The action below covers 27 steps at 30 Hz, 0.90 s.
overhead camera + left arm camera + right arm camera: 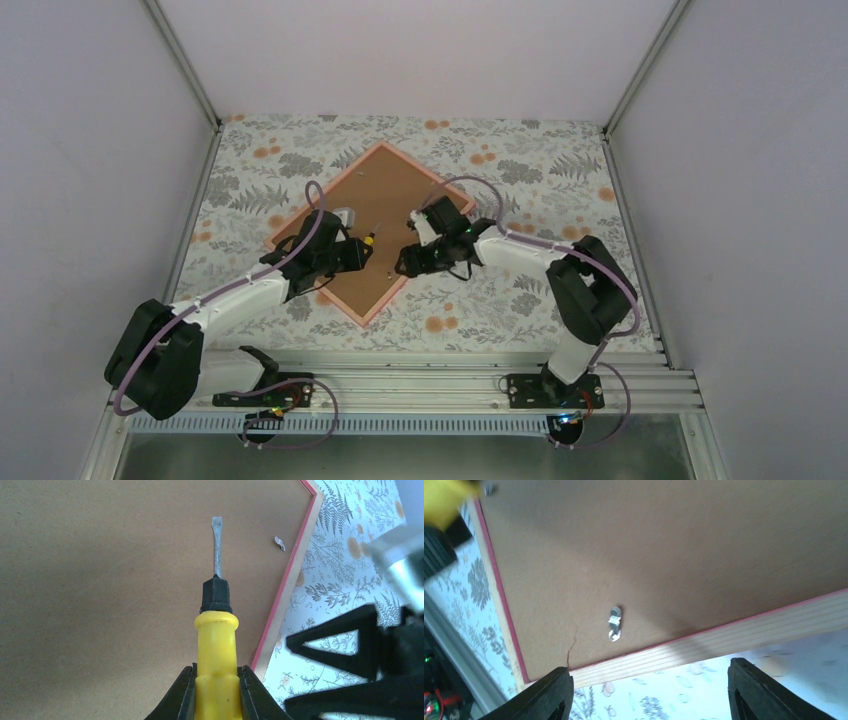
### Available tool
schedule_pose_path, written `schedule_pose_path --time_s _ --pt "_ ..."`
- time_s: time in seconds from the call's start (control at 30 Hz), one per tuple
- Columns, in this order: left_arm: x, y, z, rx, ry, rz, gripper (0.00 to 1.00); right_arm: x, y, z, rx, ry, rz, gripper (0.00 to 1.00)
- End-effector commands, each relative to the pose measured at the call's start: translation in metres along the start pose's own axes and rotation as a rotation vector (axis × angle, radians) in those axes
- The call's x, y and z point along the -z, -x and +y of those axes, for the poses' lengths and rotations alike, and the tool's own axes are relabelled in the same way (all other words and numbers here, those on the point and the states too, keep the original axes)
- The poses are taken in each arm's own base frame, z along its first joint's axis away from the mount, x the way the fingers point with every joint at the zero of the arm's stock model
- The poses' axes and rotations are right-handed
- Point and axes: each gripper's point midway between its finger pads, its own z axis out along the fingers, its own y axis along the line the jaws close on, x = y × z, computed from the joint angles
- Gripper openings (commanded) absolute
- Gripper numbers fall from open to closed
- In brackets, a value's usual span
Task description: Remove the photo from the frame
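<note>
The pink frame (340,291) lies face down on the tablecloth, turned like a diamond, with its brown backing board (385,190) up. The photo is hidden under the board. My left gripper (357,250) is shut on the yellow handle of a flat screwdriver (216,650), whose blade (216,545) points over the board towards a metal clip (280,543). At the frame's near right edge my right gripper (649,695) stands open and empty, its fingers (549,695) at the wooden edge (724,635) below another clip (614,623).
A floral tablecloth (520,160) covers the table between white walls. A thin crack (571,650) runs through the board near its corner. Both grippers sit close together over the frame. A metal rail (430,365) runs along the near edge.
</note>
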Motion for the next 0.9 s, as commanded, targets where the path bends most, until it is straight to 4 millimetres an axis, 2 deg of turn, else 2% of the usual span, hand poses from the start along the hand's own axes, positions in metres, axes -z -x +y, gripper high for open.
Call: schedule_pose_path --time_s 0.0,0.2,0.4,0.5,0.67,0.87 --pt "-0.002 0.008 -0.002 -0.002 -0.008 -0.023 0.02 0.046 0.046 -0.026 0.069 -0.089 -0.130 0.69" --pt "-0.005 0.011 -0.003 -0.013 -0.002 -0.019 0.02 0.081 0.104 -0.072 0.067 -0.120 -0.246 0.70" --pt "-0.009 0.016 -0.007 -0.031 -0.005 -0.015 0.02 0.091 0.152 -0.126 0.010 -0.136 -0.308 0.69" --pt "-0.011 0.018 -0.010 -0.040 -0.011 -0.013 0.02 0.087 0.172 -0.141 0.021 -0.118 -0.339 0.69" --pt "-0.013 0.021 -0.013 -0.046 -0.020 -0.008 0.02 0.064 0.194 -0.170 0.002 -0.124 -0.309 0.69" --pt "-0.016 0.020 -0.015 -0.048 -0.028 0.000 0.02 0.042 0.202 -0.185 -0.007 -0.120 -0.281 0.68"
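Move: The far right rim of the frame, which the right hand is heading for, lies about 27 cm ahead, 10 cm to its right and 3 cm below. The rim's metal clip is 2 cm left of that spot; the side clip on the near right rim is about 13 cm ahead and 8 cm right of the hand, the near clip some 4 cm left, level with it. From the left hand, the far right rim is 17 cm ahead, 18 cm right and 9 cm down. Forward and rightward in a fast arc, the right hand leaves the near right rim, travelling some 25 cm out and 11 cm right, rising about 7 cm and sinking again over the far right rim, fingers staying open astride it, wrist swinging some 15 degrees clockwise. The left hand keeps the screwdriver, dips slightly, then eases forward and right over the board. ##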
